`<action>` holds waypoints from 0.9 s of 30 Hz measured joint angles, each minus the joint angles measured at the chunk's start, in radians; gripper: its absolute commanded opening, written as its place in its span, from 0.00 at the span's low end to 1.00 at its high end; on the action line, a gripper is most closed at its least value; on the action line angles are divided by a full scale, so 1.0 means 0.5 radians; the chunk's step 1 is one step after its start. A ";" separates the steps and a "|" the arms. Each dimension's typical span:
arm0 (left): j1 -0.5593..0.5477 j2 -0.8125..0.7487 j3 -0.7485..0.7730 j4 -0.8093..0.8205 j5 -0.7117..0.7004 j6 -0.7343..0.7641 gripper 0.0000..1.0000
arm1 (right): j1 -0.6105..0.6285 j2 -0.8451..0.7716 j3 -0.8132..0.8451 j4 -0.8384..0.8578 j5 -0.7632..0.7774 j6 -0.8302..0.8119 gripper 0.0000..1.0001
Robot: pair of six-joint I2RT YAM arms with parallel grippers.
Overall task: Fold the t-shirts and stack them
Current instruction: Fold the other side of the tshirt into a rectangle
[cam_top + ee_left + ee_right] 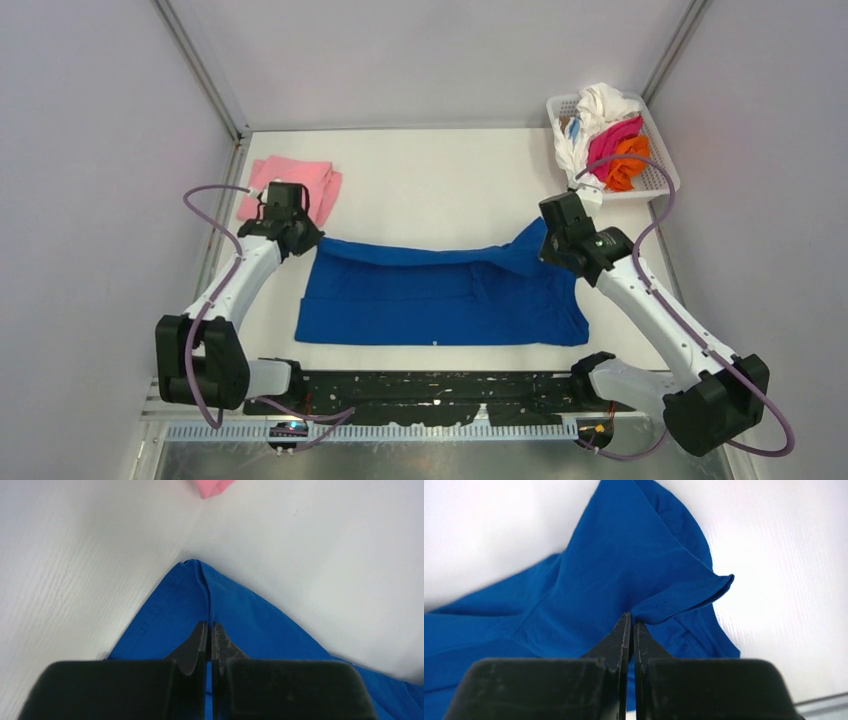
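Note:
A royal blue t-shirt (440,297) lies spread across the table's middle, plain side up. My left gripper (306,243) is shut on its far left corner, pinching a fold of blue cloth (200,595) between the fingers. My right gripper (548,250) is shut on the shirt's far right corner, where the blue cloth (634,575) peaks up at the pinch. A folded light pink t-shirt (300,185) rests at the far left, its corner (212,486) showing at the top of the left wrist view.
A white mesh basket (652,180) at the far right holds crumpled white (605,105), magenta (612,138) and orange (628,160) t-shirts. Grey walls close in the table on both sides and at the back. A black rail (430,392) runs along the near edge.

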 measured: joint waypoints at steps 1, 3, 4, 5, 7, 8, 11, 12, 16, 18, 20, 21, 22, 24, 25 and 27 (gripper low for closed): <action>0.000 -0.013 -0.002 -0.008 -0.009 0.000 0.00 | 0.037 -0.018 0.000 -0.067 0.017 0.011 0.05; 0.000 -0.042 -0.008 -0.024 -0.030 0.001 0.00 | 0.116 -0.043 0.000 -0.202 0.040 0.045 0.06; 0.000 -0.057 -0.014 -0.032 -0.041 0.000 0.00 | 0.155 -0.053 0.000 -0.263 0.047 0.069 0.06; 0.000 -0.075 -0.026 -0.037 -0.053 -0.001 0.00 | 0.197 -0.062 -0.005 -0.312 0.049 0.097 0.06; 0.000 -0.129 -0.071 -0.046 -0.079 -0.004 0.00 | 0.282 -0.088 -0.041 -0.372 0.046 0.165 0.06; 0.001 -0.174 -0.111 -0.056 -0.098 -0.008 0.00 | 0.322 -0.105 -0.079 -0.386 0.040 0.201 0.07; 0.004 -0.297 -0.200 -0.097 -0.148 -0.017 0.00 | 0.413 -0.134 -0.235 -0.385 -0.011 0.299 0.08; 0.005 -0.347 -0.231 -0.116 -0.172 -0.021 0.00 | 0.433 -0.136 -0.292 -0.374 -0.037 0.332 0.08; 0.010 -0.565 -0.349 -0.182 -0.285 -0.056 0.00 | 0.497 -0.131 -0.468 -0.309 -0.133 0.436 0.09; 0.011 -0.646 -0.420 -0.188 -0.333 -0.072 0.00 | 0.522 -0.123 -0.501 -0.278 -0.164 0.475 0.12; 0.011 -0.674 -0.484 -0.187 -0.355 -0.083 0.00 | 0.544 -0.120 -0.517 -0.246 -0.185 0.500 0.13; 0.013 -0.675 -0.520 -0.188 -0.360 -0.095 0.00 | 0.557 -0.120 -0.526 -0.232 -0.201 0.513 0.17; 0.013 -0.670 -0.555 -0.188 -0.361 -0.110 0.00 | 0.570 -0.120 -0.536 -0.217 -0.218 0.527 0.21; 0.013 -0.659 -0.623 -0.188 -0.360 -0.131 0.00 | 0.597 -0.120 -0.572 -0.192 -0.258 0.541 0.30; 0.013 -0.659 -0.646 -0.188 -0.359 -0.137 0.01 | 0.604 -0.120 -0.586 -0.189 -0.271 0.544 0.36; 0.013 -0.659 -0.687 -0.189 -0.356 -0.156 0.23 | 0.619 -0.120 -0.604 -0.197 -0.309 0.540 0.48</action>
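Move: Both hands still hold the far side of the blue t-shirt, and both head for its near edge. For the left hand, the left end of that edge is about 21 cm back, 5 cm left and 10 below; for the right hand, the landing spot is some 15 cm back, 5 left and 14 below. From the left hand, the folded pink shirt is about 15 cm ahead and 7 left. From the right hand, the laundry basket is roughly 29 cm ahead and 18 right. Keeping its pinch on the hem, the left hand draws the blue cloth back about 10 cm towards the near edge, drifting left and only sinking near the end. The right hand carries its sleeve end back some 12 cm and down about 10, edging left with the fingers tipping some 20 degrees steeper, then spreads its fingers partway over the near edge. ##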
